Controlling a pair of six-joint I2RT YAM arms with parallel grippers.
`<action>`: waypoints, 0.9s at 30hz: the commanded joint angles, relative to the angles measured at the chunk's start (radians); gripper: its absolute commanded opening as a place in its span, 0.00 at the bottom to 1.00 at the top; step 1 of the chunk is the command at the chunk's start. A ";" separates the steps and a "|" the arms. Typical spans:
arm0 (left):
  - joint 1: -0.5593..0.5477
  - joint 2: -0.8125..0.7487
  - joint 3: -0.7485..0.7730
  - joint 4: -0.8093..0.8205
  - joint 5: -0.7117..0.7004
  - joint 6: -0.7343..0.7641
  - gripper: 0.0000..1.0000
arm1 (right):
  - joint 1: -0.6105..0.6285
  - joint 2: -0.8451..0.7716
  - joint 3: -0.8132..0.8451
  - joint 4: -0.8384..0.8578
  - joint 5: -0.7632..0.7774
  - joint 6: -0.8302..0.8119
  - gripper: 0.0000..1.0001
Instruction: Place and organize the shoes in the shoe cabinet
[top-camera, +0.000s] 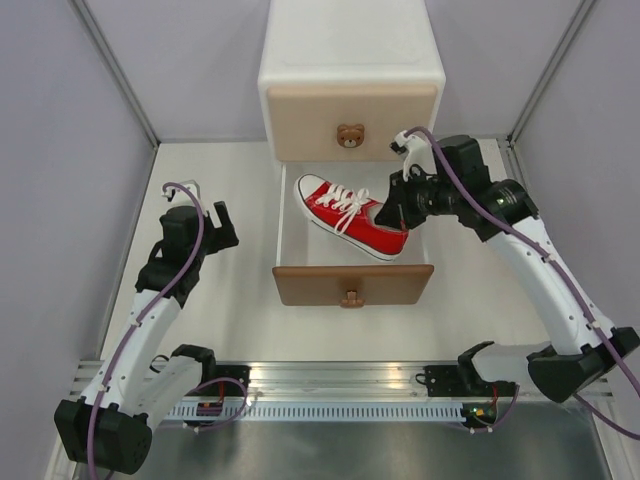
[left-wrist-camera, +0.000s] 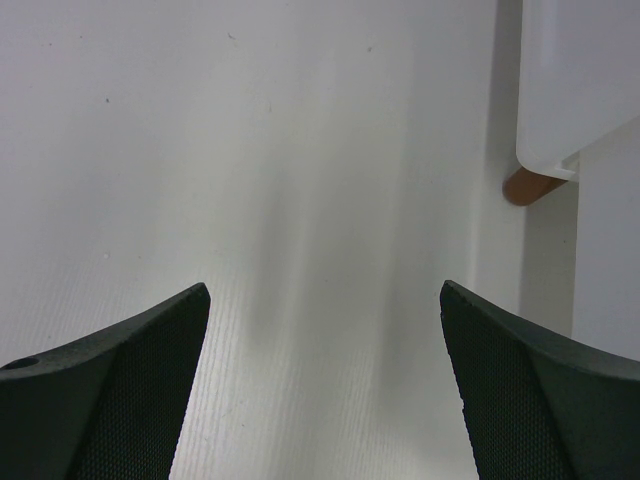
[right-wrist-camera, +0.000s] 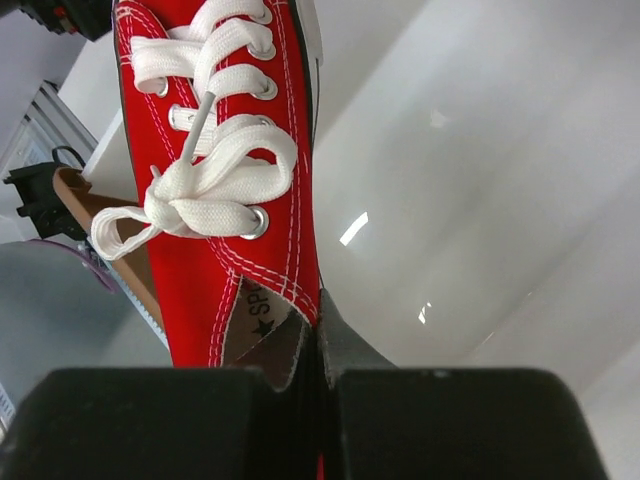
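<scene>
One red shoe (top-camera: 350, 215) with white laces hangs tilted over the pulled-out lower drawer (top-camera: 352, 284) of the shoe cabinet (top-camera: 350, 60). My right gripper (top-camera: 392, 215) is shut on the shoe's heel collar. In the right wrist view the red shoe (right-wrist-camera: 230, 150) points away from my right gripper (right-wrist-camera: 325, 350), whose jaws pinch the canvas edge beside the tongue. My left gripper (top-camera: 200, 208) is open and empty above the bare table, left of the cabinet. The left wrist view shows my left gripper (left-wrist-camera: 325, 380) with its fingers wide apart.
The upper drawer with its beige front and bear knob (top-camera: 350, 136) is shut. The lower drawer's brown front faces the arms. One brown cabinet leg (left-wrist-camera: 528, 186) shows at the right of the left wrist view. Grey walls enclose the table on both sides.
</scene>
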 joint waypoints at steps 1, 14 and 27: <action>0.004 0.000 -0.007 0.022 -0.021 0.020 0.98 | 0.069 0.031 0.053 0.043 0.106 0.067 0.01; 0.003 0.009 -0.002 0.023 0.002 0.016 0.98 | 0.108 0.150 0.024 0.167 0.343 0.263 0.01; 0.003 0.022 0.001 0.023 0.009 0.011 0.98 | 0.261 0.206 -0.122 0.460 0.659 0.571 0.01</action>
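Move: The red shoe is clamped at its collar by the shut right fingers, its middle some 6 cm to their left and 2 cm ahead, toe pointing left and forward. The open lower drawer it is going into has its middle about 9 cm ahead of the right hand, 5 cm left and 22 cm below. The drawer's brown front lies 4 cm back and 5 cm left, and the bear knob 15 cm ahead and 6 cm left. From the left hand the drawer is about 30 cm right and 4 cm ahead. The red shoe, still pinched at its collar, is lowered about 9 cm towards the open lower drawer by the right arm, first down with a little left, then forward and down, and finally left and down. Meanwhile the wrist swings it clockwise by nearly 30 degrees and tips slightly, bringing the toe round towards the cabinet; the fingers stay shut. ##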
